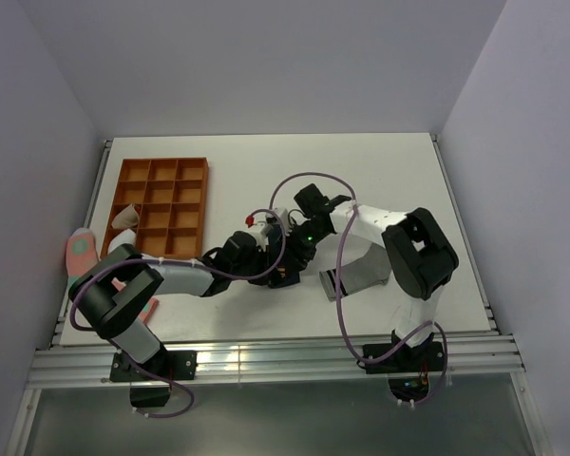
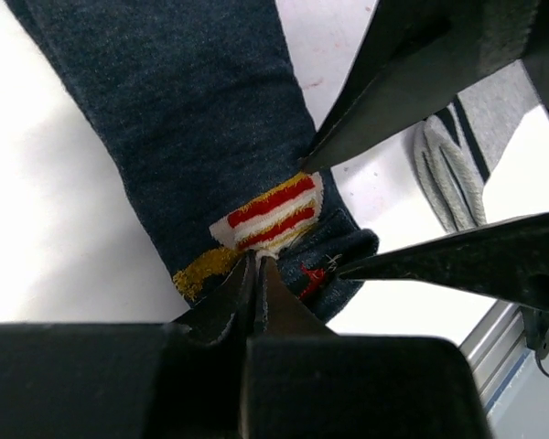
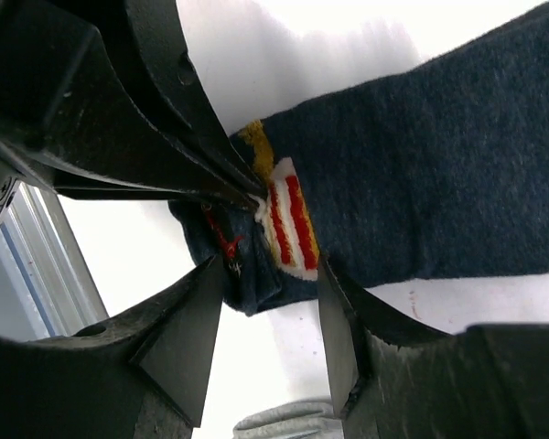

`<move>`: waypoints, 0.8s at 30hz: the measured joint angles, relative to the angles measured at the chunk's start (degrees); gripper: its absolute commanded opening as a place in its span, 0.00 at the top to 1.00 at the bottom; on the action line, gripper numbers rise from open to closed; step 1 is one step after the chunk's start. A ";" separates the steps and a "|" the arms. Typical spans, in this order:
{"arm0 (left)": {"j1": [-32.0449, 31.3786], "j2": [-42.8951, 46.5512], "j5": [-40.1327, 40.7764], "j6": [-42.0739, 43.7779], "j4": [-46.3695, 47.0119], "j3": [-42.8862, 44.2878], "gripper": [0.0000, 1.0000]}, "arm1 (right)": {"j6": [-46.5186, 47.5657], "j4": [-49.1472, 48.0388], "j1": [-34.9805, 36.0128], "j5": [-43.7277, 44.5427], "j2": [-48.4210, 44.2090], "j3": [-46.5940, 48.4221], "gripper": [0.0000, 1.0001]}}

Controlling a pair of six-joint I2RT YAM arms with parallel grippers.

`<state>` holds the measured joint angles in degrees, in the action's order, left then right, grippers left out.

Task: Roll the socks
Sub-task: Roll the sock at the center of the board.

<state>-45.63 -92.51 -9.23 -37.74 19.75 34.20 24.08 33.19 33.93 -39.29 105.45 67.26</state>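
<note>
The dark navy sock [image 2: 192,119] lies flat on the white table, its red-and-white patch [image 2: 276,208] near the bunched cuff end. My left gripper [image 2: 256,261] is shut on the cuff edge right by the patch. My right gripper [image 3: 272,265] is open, with the folded sock end [image 3: 256,283] between its fingers and both tips close against the cloth. The grey sock [image 2: 453,155], with dark stripes on its cuff, lies just beyond, partly hidden by the right fingers [image 2: 393,91]. From above, both grippers meet mid-table and cover the navy sock; the grey sock [image 1: 361,275] shows under the right arm.
An orange compartment tray [image 1: 161,204] stands at the back left with a pale bundle [image 1: 125,217] in one cell. A pink sock with a teal spot [image 1: 79,252] lies at the table's left edge. The metal rail [image 1: 266,356] runs along the near edge.
</note>
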 measured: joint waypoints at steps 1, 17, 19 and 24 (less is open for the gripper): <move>-0.09 -0.11 -0.31 -0.02 0.55 -0.22 1.00 | -0.11 -0.66 -0.02 -0.24 -0.31 -0.68 0.47; -0.59 -1.01 -1.33 -1.44 -1.11 1.31 1.00 | 0.61 -6.58 -5.49 -5.14 -13.51 -9.84 0.51; -0.42 -1.01 -1.20 -1.53 -2.25 1.81 1.00 | 1.68 -6.80 -5.46 -4.81 -14.34 -9.86 0.52; 1.66 -0.20 -1.95 -1.86 -5.03 2.12 0.99 | 5.99 -7.13 -4.48 -2.38 -17.11 -9.94 0.52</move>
<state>-43.97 -92.71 -11.18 -39.59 14.72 36.32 30.06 26.06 29.45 -41.67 88.33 57.32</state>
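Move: The navy sock's folded end is under the left gripper's shut tips, its middle barely 1 cm right of and 1 cm behind them. From the half-open right gripper, that fold is some 3 cm left, level front to back and 1 cm lower. The sock's flat length is centred about 7 cm ahead and 3 cm left of the right gripper; the gray sock lies roughly 18 cm to its right and 3 cm ahead. Keep the left gripper shut on the folded end as the anchor, nearly in place. Draw the right gripper's tips off the fold's right edge, first about 2 cm to the right, then lift nearly 6 cm up and away from the navy sock. Keep those fingers about half open and turn the wrist some 20 degrees, mostly late in the lift. ##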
